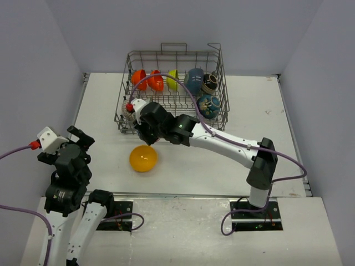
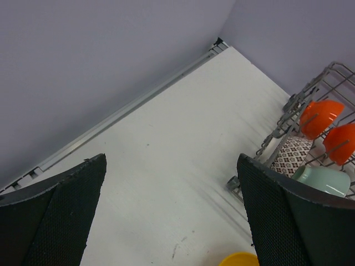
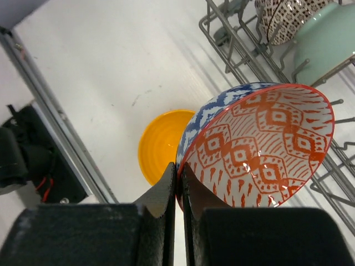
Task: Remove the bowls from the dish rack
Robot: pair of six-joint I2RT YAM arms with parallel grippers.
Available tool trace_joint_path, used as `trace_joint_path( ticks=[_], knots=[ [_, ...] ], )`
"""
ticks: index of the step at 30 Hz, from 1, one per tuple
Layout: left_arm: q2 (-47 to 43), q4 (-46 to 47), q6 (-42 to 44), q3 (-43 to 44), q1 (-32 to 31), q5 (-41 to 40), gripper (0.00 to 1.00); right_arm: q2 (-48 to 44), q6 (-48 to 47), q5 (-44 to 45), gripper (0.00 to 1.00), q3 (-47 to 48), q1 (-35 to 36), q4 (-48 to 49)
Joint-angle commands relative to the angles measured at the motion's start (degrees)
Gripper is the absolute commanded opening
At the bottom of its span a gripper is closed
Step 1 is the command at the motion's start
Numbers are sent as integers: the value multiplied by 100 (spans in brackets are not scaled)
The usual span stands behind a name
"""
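My right gripper point(image 3: 178, 172) is shut on the rim of a zigzag-patterned bowl point(image 3: 260, 149), red-and-white inside and blue outside, held tilted just outside the dish rack's point(image 1: 224, 83) front left corner. Below it on the table lies a yellow bowl point(image 1: 143, 158). In the rack stand an orange bowl point(image 1: 138, 76), a red one point(image 1: 156, 81), a yellow-green one point(image 1: 173, 79), a blue one point(image 1: 194, 79), a black-and-cream one point(image 1: 209, 83) and a dark teal one point(image 1: 208, 105). A mint bowl point(image 3: 324, 41) and a speckled bowl point(image 3: 283, 16) sit at the rack's front. My left gripper point(image 2: 172, 160) is open and holds nothing, left of the yellow bowl.
Pale lavender walls close in the table on the left, back and right. A metal rail point(image 2: 127, 108) runs along the table's left edge. The right arm point(image 1: 222, 141) stretches diagonally across the table's middle.
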Motion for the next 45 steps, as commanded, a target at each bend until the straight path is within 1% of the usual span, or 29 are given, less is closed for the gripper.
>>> trace_joint_path(
  ticks=[1,7,9,15,19,28,32,37,40,41,43,45],
  knots=[
    [-31,-134,-263,172,57,-349,100,157,-327,1086,0,432,298,-390],
    [-40,-143,-272,180,66,-367,100,772,-415,1509,0,967,800,-1216],
    [-66,-161,-281,180,66,-384,100,1052,-468,1527,0,1179,888,-1470],
    [-128,-170,-316,180,66,-419,100,1572,-599,1430,0,1601,1161,-1796],
    [-128,-170,-316,180,66,-428,100,2054,-696,1500,0,1952,1205,-2025],
    [-101,-134,-272,163,66,-384,100,2671,-898,1606,0,2515,1214,-2359],
    [-93,-108,-264,154,66,-358,100,2776,-925,1615,8,2524,1240,-2386],
    [-75,-99,-264,154,66,-340,100,2882,-968,1632,11,2568,1293,-2412],
    [-75,-99,-255,154,57,-340,100,2935,-960,1650,17,2594,1310,-2448],
    [-66,-99,-255,154,57,-332,100,2935,-960,1650,25,2586,1328,-2448],
    [-66,-99,-255,154,66,-323,100,2917,-951,1676,37,2568,1354,-2413],
    [-75,-90,-246,154,57,-331,100,2908,-951,1676,44,2559,1381,-2413]
  ],
)
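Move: The right hand holds the patterned bowl by its rim. The yellow bowl on the table, where it is taken, lies some 20 cm below, about 2 cm back and 4 cm to the left. In the rack, the pale green bowl stands roughly 20 cm ahead, 3 cm left and 13 cm lower, with the speckled bowl about 7 cm farther left of it. From the left hand the yellow bowl is about 4 cm ahead, 20 cm right and 25 cm below. Down and somewhat back, drifting slightly left, the right hand carries the patterned bowl to the yellow one; after about 6 cm of backward travel it sinks nearly straight, some 15 cm down in all. The wrist tips about 35 degrees so the fingers point steeply down, then the hand stops and they open about a third, letting go of the rim. ##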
